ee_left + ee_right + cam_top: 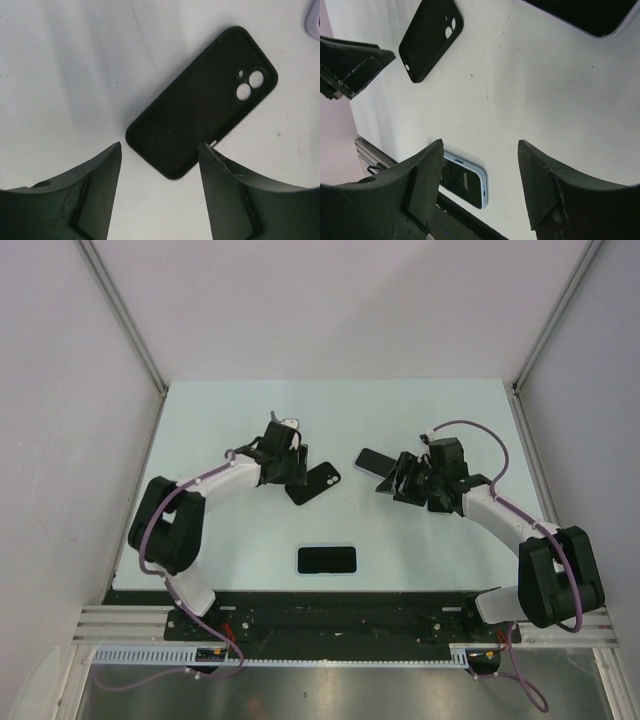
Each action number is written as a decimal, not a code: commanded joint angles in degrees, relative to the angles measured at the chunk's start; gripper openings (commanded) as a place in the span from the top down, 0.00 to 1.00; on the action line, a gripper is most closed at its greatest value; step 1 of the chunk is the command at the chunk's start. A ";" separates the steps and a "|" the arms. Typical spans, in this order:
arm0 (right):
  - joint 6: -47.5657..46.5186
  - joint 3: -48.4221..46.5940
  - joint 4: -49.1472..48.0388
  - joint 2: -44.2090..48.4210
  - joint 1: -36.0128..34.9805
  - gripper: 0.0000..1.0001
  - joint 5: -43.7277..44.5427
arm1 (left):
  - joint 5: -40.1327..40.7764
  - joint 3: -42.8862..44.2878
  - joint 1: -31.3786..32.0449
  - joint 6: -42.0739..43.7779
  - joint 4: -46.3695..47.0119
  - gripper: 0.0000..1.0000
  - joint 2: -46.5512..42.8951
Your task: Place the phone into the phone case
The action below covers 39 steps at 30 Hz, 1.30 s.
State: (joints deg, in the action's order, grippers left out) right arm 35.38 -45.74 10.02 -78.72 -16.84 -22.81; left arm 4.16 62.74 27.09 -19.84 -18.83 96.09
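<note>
The black phone case (318,482) lies open side up, camera holes showing, left of the table's middle. In the left wrist view the phone case (200,105) sits just ahead of my left gripper (160,147), whose jaws are open and empty. In the top view the left gripper (292,470) is at the case's left end. A phone (372,460) with a dark screen and pale lilac edge lies flat right of the case. My right gripper (402,482) hovers beside it, open. The right wrist view shows that gripper (480,145) holding nothing, with the phone (585,15) at the top right.
A second phone (327,560) with a dark screen and light blue rim lies near the table's front edge; it also shows as the blue-rimmed phone (465,182) past the right fingers. White walls close the table's sides and back. The black base rail (340,620) runs along the front.
</note>
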 commanded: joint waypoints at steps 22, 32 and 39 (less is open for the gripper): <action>0.57 -0.14 -1.76 -4.43 -6.19 0.35 2.50 | -3.28 3.80 -0.72 0.07 -1.03 0.78 10.17; 0.66 -0.14 -1.94 -3.63 -6.63 0.36 2.59 | -12.42 -6.39 -0.64 -10.21 -0.94 0.99 2.97; 0.22 -0.14 -1.15 -3.72 -7.24 0.36 3.38 | -11.29 -13.25 4.71 -22.24 -0.59 1.00 -4.67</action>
State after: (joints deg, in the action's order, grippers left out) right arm 35.83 -45.74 9.19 -83.05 -23.55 -20.78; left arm -5.23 52.66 27.27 -33.08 -15.86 96.82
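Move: The black phone case lies face up, slanting out to the right; its middle is about 4 cm ahead of the left hand, 5 cm to its right and 6 cm below. On the same table, the clear-cased phone lies some 18 cm back and 9 cm to the right of this hand, the purple-cased phone about 9 cm ahead and 22 cm right. From the right hand the black case is roughly 9 cm ahead, 22 cm to the left and 10 cm below. Down about 5 cm and first some 3 cm forward goes the left hand onto the near left end of the black case, its fingers closing until shut with the case's left side wall pinched between the tips; then it draws back about 8 cm, tilting a little, and drags the wall along. The right hand, fingers staying open, shifts a few centimetres left, down and slightly back, then hovers. ##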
